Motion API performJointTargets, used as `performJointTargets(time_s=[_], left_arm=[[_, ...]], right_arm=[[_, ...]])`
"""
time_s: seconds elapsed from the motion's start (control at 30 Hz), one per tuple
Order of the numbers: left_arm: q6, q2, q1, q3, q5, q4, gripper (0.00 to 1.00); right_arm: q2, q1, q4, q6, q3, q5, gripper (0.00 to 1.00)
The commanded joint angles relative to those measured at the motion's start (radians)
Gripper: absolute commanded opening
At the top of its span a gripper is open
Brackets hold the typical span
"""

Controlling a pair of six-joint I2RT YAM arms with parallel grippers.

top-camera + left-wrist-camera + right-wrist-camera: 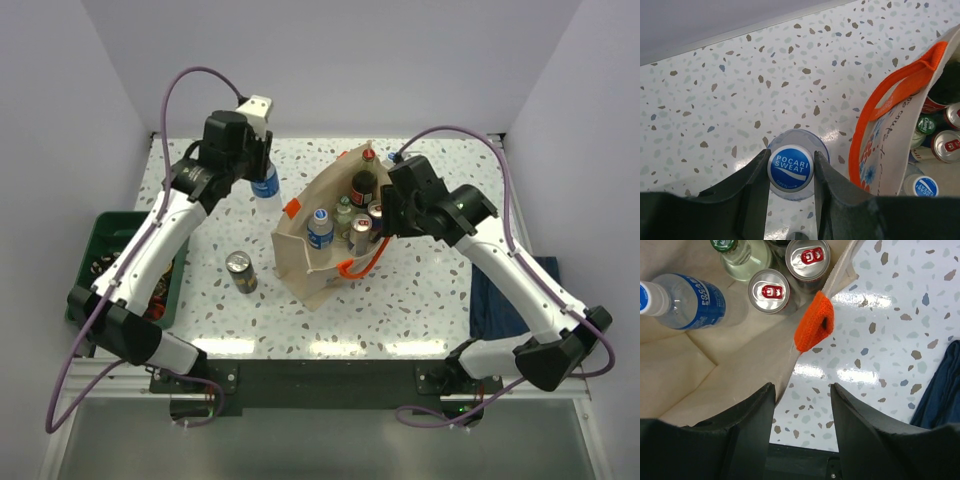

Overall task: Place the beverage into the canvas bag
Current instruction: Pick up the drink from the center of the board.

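Note:
The beverage is a clear bottle with a blue Pocari Sweat cap point(790, 168), upright to the left of the canvas bag point(890, 145). My left gripper point(790, 159) is shut on its cap, one finger on each side. From above, the bottle point(266, 186) hangs under that gripper point(255, 160); its base is clear of the table. The beige canvas bag point(300, 250) with orange handles stands open at the table's middle. At the bag's right rim my right gripper point(392, 215) is open point(802, 390), its left finger point(747, 415) against the bag wall point(700, 375).
Inside the bag stand a blue-labelled bottle point(690, 302), a green-capped bottle point(742, 255) and two red-topped cans point(769, 291). A loose can point(240, 272) stands on the table left of the bag. A green tray point(110, 235) sits at the left edge, a blue cloth point(500, 300) at the right.

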Motion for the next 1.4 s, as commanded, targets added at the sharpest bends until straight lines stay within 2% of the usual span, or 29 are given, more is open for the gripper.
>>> performJointTargets(time_s=[0.0,0.33,0.5,0.7,0.83,0.97,1.17,1.2,1.27,1.3,1.37], left_arm=[[-0.003,-0.12,-0.005,0.124,0.049,0.119,0.0],[-0.032,-0.214,-0.005,0.183,0.124,0.131,0.0],[-0.043,-0.245,-0.003,0.243,0.112,0.123,0.0],[-0.04,-0.249,-0.005,0.331,0.158,0.11,0.0],[-0.06,-0.283,-0.005,0.323,0.172,0.156,0.0],[-0.081,-0.303,-0.005,0.328,0.257,0.211,0.0],[-0.107,-0.286,-0.005,0.363,0.388,0.238,0.0],[-0.11,-0.288,-0.005,0.361,0.4,0.245,0.0],[-0.115,-0.291,-0.005,0.346,0.422,0.254,0.0],[-0.12,-0.294,-0.005,0.335,0.426,0.258,0.0],[-0.135,-0.298,-0.005,0.302,0.457,0.281,0.0]], right_arm=[[-0.031,-0.002,0.005,0.02,-0.027,0.017,0.52],[-0.031,-0.002,0.046,0.034,-0.053,-0.017,0.52],[-0.025,-0.002,0.059,0.034,-0.056,-0.032,0.51],[-0.011,0.0,0.075,0.03,-0.057,-0.042,0.44],[-0.005,-0.002,0.077,0.025,-0.057,-0.045,0.4],[-0.016,0.0,0.083,0.027,-0.068,-0.046,0.36],[-0.017,-0.002,0.095,0.025,-0.08,-0.058,0.22],[-0.017,0.0,0.097,0.025,-0.083,-0.058,0.15],[-0.019,-0.002,0.102,0.023,-0.088,-0.062,0.08],[-0.02,0.0,0.103,0.023,-0.091,-0.062,0.01],[-0.023,-0.002,0.105,0.023,-0.1,-0.065,0.0]])
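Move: Off to the right of the left hand, which already holds the bottle by its cap, the canvas bag's middle lies about 17 cm away, 9 cm nearer the base and 18 cm lower; a lone can stands roughly 15 cm back and 6 cm left, 24 cm down. The bag's right rim lies just under the right fingertips, about 1 cm left and level fore and aft; inside, the silver can is some 7 cm left, 4 cm ahead and 17 cm below the right hand. Hoisting the bottle still pinched at its cap, the left hand climbs some 23 cm while drawing back about 11 cm, tilting its fingers up roughly 25 degrees and late on swinging clockwise. The right hand sinks a couple of centimetres and eases slightly left over the bag's right rim, then closes its fingers from half open to shut, pinching the cloth edge beside the orange handle. ##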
